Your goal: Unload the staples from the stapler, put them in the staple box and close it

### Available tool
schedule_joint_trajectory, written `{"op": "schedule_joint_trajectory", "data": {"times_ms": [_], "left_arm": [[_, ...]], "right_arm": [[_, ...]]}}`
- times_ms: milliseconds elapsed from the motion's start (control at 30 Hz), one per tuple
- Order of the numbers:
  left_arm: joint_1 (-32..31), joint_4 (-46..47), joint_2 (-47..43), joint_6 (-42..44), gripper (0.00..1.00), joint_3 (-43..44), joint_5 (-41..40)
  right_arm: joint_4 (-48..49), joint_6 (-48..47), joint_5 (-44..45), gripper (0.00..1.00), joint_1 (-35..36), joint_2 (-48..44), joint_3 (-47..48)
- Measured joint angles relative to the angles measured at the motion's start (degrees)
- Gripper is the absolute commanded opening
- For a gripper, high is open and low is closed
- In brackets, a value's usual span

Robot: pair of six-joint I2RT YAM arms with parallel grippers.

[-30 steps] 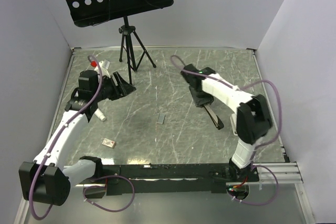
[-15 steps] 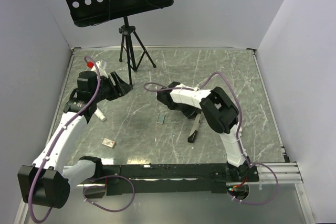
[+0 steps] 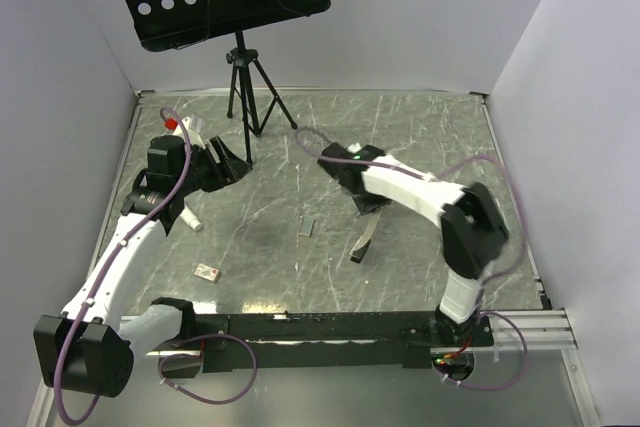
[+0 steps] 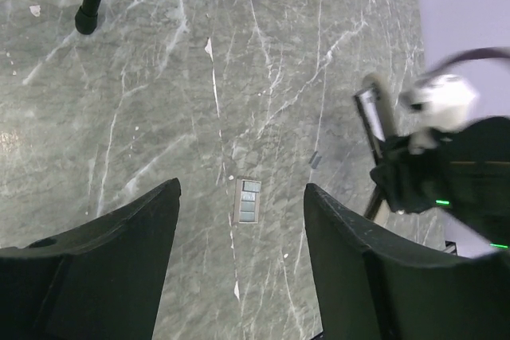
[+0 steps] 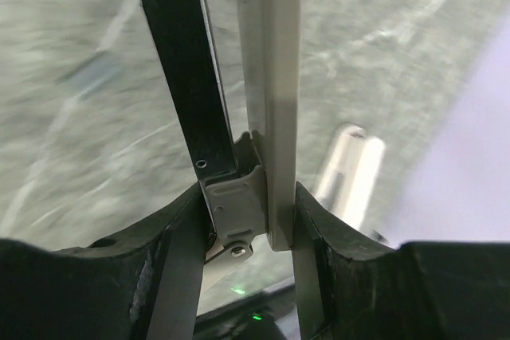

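Note:
My right gripper [image 3: 368, 205] is shut on the hinge end of the stapler [image 3: 361, 239], which slants down toward the near edge. In the right wrist view my right gripper [image 5: 247, 216] clamps the hinge, and the stapler's [image 5: 271, 53] silvery top arm and dark base bar run away from the jaws, slightly spread. The staples [image 3: 307, 227], a small grey strip, lie flat on the table left of the stapler. In the left wrist view the staples [image 4: 249, 201] lie just ahead of my open, empty left gripper [image 4: 241, 187], and the stapler [image 4: 373, 113] stands to the right. My left gripper [image 3: 240, 165] hovers at the left.
A black tripod stand [image 3: 243, 87] with a perforated music desk stands at the back left, one foot [image 4: 86, 18] close to my left gripper. A small tan block [image 3: 207, 272] lies near the front left. A white tube [image 3: 190, 219] lies by my left arm. A tiny grey bit [image 4: 315, 159] lies beyond the staples.
My right arm has swung the stapler a little toward the middle, its free end now pointing at the near edge. The left arm, staples and tan block have not moved.

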Motion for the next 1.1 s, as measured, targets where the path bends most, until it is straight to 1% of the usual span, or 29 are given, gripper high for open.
{"op": "schedule_joint_trajectory", "data": {"times_ms": [67,200,267,300,333,467,600,800,900,1100], "left_arm": [[0.0,0.0,0.0,0.0,0.69,0.0,0.5],[0.2,1.5,0.0,-0.3,0.72,-0.2,3.8],[0.3,3.5,0.0,-0.6,0.79,-0.5,7.4],[0.3,4.7,-0.1,-0.6,0.83,-0.8,9.7],[0.3,5.6,-0.1,-0.6,0.87,-1.0,11.4],[0.2,12.5,-0.1,-2.4,0.89,-3.0,21.2],[0.0,19.6,-0.1,-5.3,0.93,-5.1,29.4],[-0.6,23.3,0.3,-6.6,0.96,-5.4,34.7],[-1.0,24.7,1.6,-7.0,0.94,-5.4,36.4],[-1.6,25.8,3.8,-8.2,0.90,-5.4,37.6]], "right_arm": [[3.5,-1.6,-4.9,0.00,-0.7,-6.1,-1.8],[13.9,-4.8,-19.8,0.00,-1.8,-18.6,-5.3],[20.4,-5.4,-30.4,0.00,-1.8,-24.6,-8.0],[22.6,-5.5,-34.1,0.00,-1.8,-26.3,-8.9],[25.2,-5.2,-38.7,0.00,-1.8,-27.6,-10.1],[34.8,-2.1,-56.8,0.00,-1.9,-27.6,-13.4],[43.6,2.6,-68.7,0.00,-1.7,-26.6,-18.1],[49.4,5.7,-77.2,0.00,-1.7,-24.7,-19.0],[53.8,8.1,-81.0,0.00,-1.3,-23.1,-19.0],[60.2,12.0,-85.4,0.00,1.1,-20.5,-18.9]]}}
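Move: The right hand still pinches the opened stapler; the left gripper it is taken to is about 24 cm to its left, 2 cm ahead and 14 cm higher. From the left hand, the stapler is some 23 cm right, 5 cm back and 15 cm below. On the table some 11 cm below the right hand, the metal tray lies 14 cm left and 2 cm back, and the staple strip 3 cm left and 1 cm ahead. Rolling steeply, the right hand swings the stapler 25 cm left and up towards the widening, right-shifting left gripper. ##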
